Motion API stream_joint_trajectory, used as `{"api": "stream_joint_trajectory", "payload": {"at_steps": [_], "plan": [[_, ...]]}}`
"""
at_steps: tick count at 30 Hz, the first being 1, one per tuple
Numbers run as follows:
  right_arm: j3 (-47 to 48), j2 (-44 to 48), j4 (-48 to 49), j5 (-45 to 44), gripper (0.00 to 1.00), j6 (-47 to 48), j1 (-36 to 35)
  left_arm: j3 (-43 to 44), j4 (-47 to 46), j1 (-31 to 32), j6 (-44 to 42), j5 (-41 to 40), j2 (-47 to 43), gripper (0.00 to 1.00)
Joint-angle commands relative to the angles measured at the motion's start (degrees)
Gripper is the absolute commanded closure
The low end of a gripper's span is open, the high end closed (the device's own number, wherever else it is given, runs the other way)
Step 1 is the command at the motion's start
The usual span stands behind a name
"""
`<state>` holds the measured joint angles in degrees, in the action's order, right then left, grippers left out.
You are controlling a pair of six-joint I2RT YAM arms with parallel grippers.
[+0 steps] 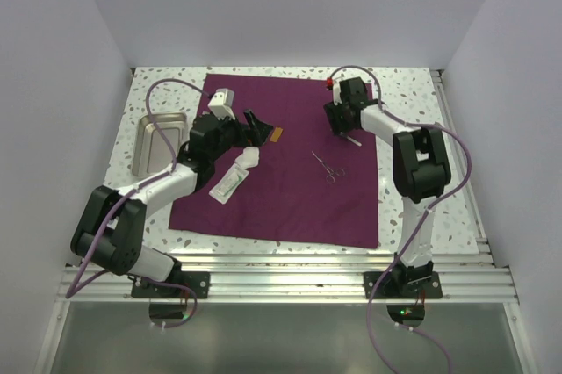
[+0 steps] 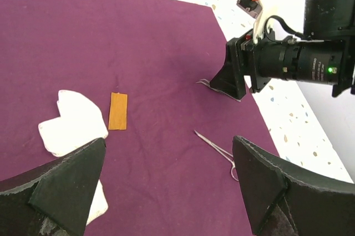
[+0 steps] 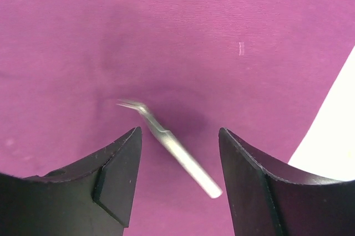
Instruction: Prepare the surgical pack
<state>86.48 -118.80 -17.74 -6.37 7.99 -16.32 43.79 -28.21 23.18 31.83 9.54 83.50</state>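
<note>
The plum-purple cloth (image 1: 290,198) lies spread flat on the table. My left gripper (image 1: 255,128) is open and empty above its far left part (image 2: 169,175), near white gauze (image 2: 75,122), an orange packet (image 2: 118,111) and a white packet (image 1: 226,185). Thin steel forceps (image 1: 327,168) lie mid-cloth and also show in the left wrist view (image 2: 219,150). My right gripper (image 1: 338,124) is open low over the cloth's far right part (image 3: 178,132). Bent-tip steel tweezers (image 3: 172,147), slightly blurred, show between its jaws, untouched by either finger.
A shiny steel tray (image 1: 158,141) stands on the speckled table left of the cloth, beside my left arm. White walls close in the table at the back and sides. A metal rail (image 1: 290,273) runs along the near edge.
</note>
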Motion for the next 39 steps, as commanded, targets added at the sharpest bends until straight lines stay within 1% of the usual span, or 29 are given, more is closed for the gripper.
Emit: {"api": "stream_joint_trajectory", "payload": {"at_steps": [1,6,15,16,20,21,22,24,25,27,28,29,30,32,33,35,37,39], "plan": [[4.30,-1.34,-1.77,5.12,0.38,0.98,1.64,2.79,0.69,-0.59,-1.51,0.30,-1.59,0.00],[5.55,-2.75,-3.71,9.79,0.38,0.62,1.90,2.62,1.13,-0.68,-1.60,0.04,-2.29,0.00],[6.77,-4.33,-5.82,11.03,0.41,0.36,1.99,2.27,1.75,-1.03,-1.86,-0.14,-3.17,0.00],[6.95,-4.51,-6.08,11.12,0.45,0.45,1.90,2.26,1.84,-1.03,-1.86,-0.14,-3.17,0.00],[6.86,-4.86,-7.05,10.50,0.51,0.19,1.99,2.18,1.93,-1.21,-1.95,-0.14,-3.09,0.00],[6.86,-4.95,-7.22,10.50,0.54,0.19,1.99,2.18,2.01,-1.21,-2.04,0.04,-3.08,0.00],[6.95,-5.12,-7.31,10.33,0.58,0.10,1.99,2.26,2.19,-1.21,-2.04,0.13,-2.91,0.00],[7.30,-5.30,-7.92,10.33,0.62,-0.08,1.90,2.53,2.37,-1.38,-2.21,0.39,-2.56,0.00],[7.48,-5.39,-8.19,10.33,0.67,-0.08,1.99,2.53,2.37,-1.30,-2.22,0.57,-2.56,0.00],[7.39,-5.12,-8.45,10.24,0.73,-0.17,1.99,2.53,2.37,-1.29,-2.39,0.65,-2.47,0.00],[7.39,-4.86,-8.37,10.41,0.78,-0.51,1.99,2.61,2.37,-1.38,-2.48,0.57,-2.47,0.00],[7.30,-4.60,-8.37,10.41,0.80,-0.60,1.99,2.79,2.63,-1.47,-2.57,0.74,-2.47,0.00],[7.30,-4.42,-8.37,10.50,0.85,-0.95,1.90,2.79,2.72,-1.47,-2.65,0.83,-2.64,0.00],[7.13,-3.81,-8.02,11.29,0.91,-1.48,1.99,2.88,2.81,-1.56,-2.83,1.35,-2.64,0.00],[7.04,-3.63,-7.93,11.82,0.97,-2.35,1.99,2.97,2.81,-1.47,-2.92,1.53,-2.73,0.00],[7.04,-2.84,-7.67,14.35,1.00,-3.24,1.99,3.14,2.89,-1.47,-3.35,3.02,-2.47,0.00],[6.69,-2.23,-7.31,16.64,1.00,-4.99,1.99,3.67,2.63,-1.47,-4.06,4.95,-1.33,0.00],[5.72,-0.83,-5.74,19.98,1.00,-7.53,1.99,4.98,2.63,-1.30,-4.94,9.16,0.77,0.00]]}}
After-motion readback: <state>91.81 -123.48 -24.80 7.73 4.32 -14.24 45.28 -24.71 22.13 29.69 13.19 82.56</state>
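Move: The white-handled tool lies on the mat just under the right hand, its middle about 1 cm back, 2 cm to the right and 3 cm below. The scissors lie around 12 cm back and 4 cm left of that hand, the brown block level with it and roughly 19 cm left, both also about 3 cm below. From the left hand the tool lies some 10 cm ahead, 25 cm right and 16 cm down. Down by about 2 cm goes the right hand, easing slightly forward-right and then back-left over the white-handled tool while the wrist tips and rolls a little, some 10 degrees. Low over the mat, the half-open fingers close nearly shut and pinch the tool towards its forked end; still low, the hand then shifts another centimetre or so left. ##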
